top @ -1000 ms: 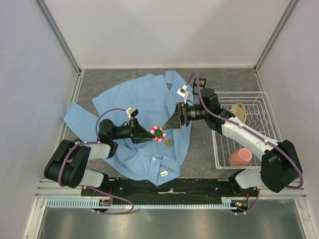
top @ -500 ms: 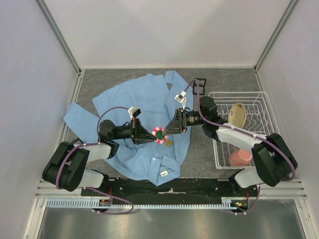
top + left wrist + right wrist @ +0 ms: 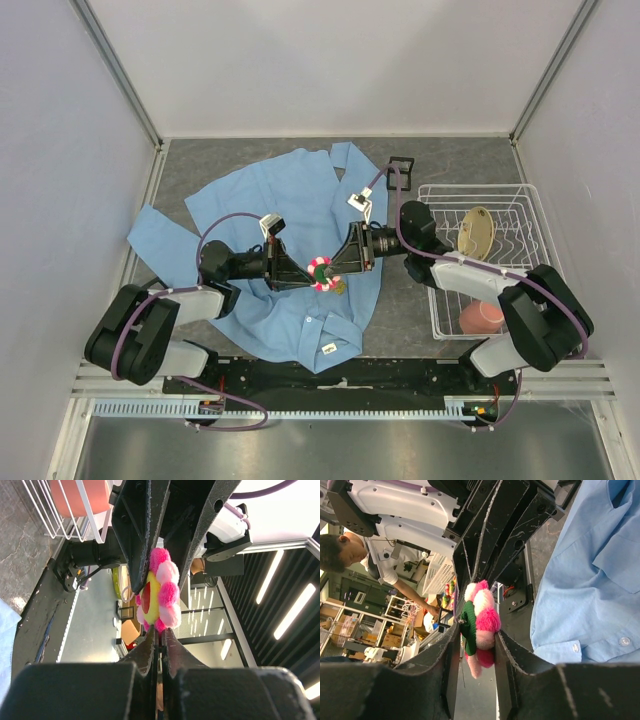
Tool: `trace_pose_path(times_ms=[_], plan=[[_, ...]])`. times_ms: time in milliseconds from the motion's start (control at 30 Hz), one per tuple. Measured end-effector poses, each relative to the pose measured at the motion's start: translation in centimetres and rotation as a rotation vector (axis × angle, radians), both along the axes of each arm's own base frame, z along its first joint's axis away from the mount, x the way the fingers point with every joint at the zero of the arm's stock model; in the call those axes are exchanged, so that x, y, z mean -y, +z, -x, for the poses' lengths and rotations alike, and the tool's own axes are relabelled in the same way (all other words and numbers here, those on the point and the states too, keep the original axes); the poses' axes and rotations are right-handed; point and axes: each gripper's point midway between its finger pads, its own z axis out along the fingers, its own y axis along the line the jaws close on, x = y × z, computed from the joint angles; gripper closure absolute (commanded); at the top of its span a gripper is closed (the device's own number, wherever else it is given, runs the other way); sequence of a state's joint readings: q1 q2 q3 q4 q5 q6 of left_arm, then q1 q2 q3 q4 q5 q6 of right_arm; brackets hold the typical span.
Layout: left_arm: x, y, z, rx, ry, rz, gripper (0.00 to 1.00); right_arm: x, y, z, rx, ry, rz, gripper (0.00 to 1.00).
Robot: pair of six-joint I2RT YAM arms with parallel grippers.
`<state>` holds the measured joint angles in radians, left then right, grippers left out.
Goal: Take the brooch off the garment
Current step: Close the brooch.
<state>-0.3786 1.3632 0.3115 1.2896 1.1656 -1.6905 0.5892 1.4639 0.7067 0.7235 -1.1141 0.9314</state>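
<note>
The brooch [image 3: 320,272], a pink flower pin with a yellow and red centre and a green back, is held up over the front of the light blue garment [image 3: 290,190]. My left gripper [image 3: 310,272] is shut on its lower petal edge; in the left wrist view the brooch [image 3: 160,592] stands right above the left gripper [image 3: 160,630]. My right gripper [image 3: 331,269] meets it from the other side. In the right wrist view the right gripper [image 3: 479,629] has one finger against the green back and the other against the petals of the brooch [image 3: 482,620]. The garment [image 3: 590,580] lies beside it.
A small dull gold emblem [image 3: 340,288] lies on the shirt just under the brooch. A white wire basket [image 3: 520,190] at the right holds a tan object [image 3: 478,230] and a pink cup [image 3: 482,316]. A black square frame [image 3: 400,165] lies behind the right arm.
The right gripper came left to the brooch and its jaws narrowed around it. The left gripper kept hold of the brooch and barely moved.
</note>
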Motion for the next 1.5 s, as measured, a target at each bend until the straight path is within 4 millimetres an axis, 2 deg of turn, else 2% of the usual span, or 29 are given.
trace_pose_path(times_ms=[67,300,367,467,500,600,767,933,1000,1033,1200,1433,1500], plan=[[0.0,0.0,0.1,0.001,-0.004,-0.001,0.98,0.0,0.0,0.1,0.001,0.003,-0.003,0.64],[-0.1,-0.1,0.4,0.016,-0.023,-0.005,0.98,0.2,-0.3,0.5,-0.012,0.009,-0.006,1.0],[-0.1,0.0,0.5,0.039,-0.023,-0.003,0.98,0.2,-0.3,0.6,-0.017,0.009,-0.008,1.0],[-0.2,0.2,0.7,0.092,-0.007,-0.009,0.72,0.1,-0.1,0.6,-0.033,0.003,-0.011,1.0],[-0.3,0.2,0.7,0.12,0.004,-0.017,0.59,0.0,0.0,0.6,-0.04,-0.006,-0.009,1.0],[-0.4,0.5,0.1,0.21,0.094,-0.079,0.46,-0.2,0.0,0.0,-0.065,-0.059,0.007,1.0],[-1.2,1.7,-1.2,0.412,0.277,-0.199,0.44,-0.7,0.4,-2.8,-0.122,-0.24,0.045,1.0],[-0.2,0.1,0.1,0.429,0.274,-0.25,0.36,-1.1,1.0,-5.7,-0.157,-0.39,0.075,1.0],[0.4,-0.9,0.7,0.418,0.254,-0.26,0.25,-1.3,1.8,-6.6,-0.154,-0.429,0.067,1.0],[0.6,-1.3,0.8,0.412,0.252,-0.263,0.25,-1.3,2.1,-6.9,-0.15,-0.442,0.062,1.0],[1.0,-1.8,-0.3,0.383,0.281,-0.272,0.25,-1.8,2.7,-7.2,-0.15,-0.474,0.058,1.0],[1.9,-0.5,-1.7,0.373,0.312,-0.201,0.26,-2.3,2.1,-6.7,-0.166,-0.488,0.087,1.0],[2.1,-0.2,-1.9,0.363,0.315,-0.184,0.3,-2.5,2.0,-6.5,-0.166,-0.489,0.09,1.0]])
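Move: The brooch's near edge is already held by the shut left fingers, its middle about 3 cm to the right of that hand and 1 cm farther out, at the same height. From the half-open right hand it lies about 2 cm to the left and 1 cm back, level, its rim between the fingers. On the garment some 16 cm below, the gold flower sits about 6 cm right and 2 cm ahead of the left hand, and the white label about 4 cm right and 12 cm back. The right fingers close the rest of the way on the brooch's rim while both hands stay nearly still; then the left fingers open wide and let go, that hand wavering up and down by a centimetre or two before easing about 2 cm forward and 2 cm right and rolling some 20 degrees. Keeping its pinch, the right hand carries the brooch about 6 cm forward and 2 cm to the left and up, its fingertips swinging nearly 30 degrees clockwise towards forward. ##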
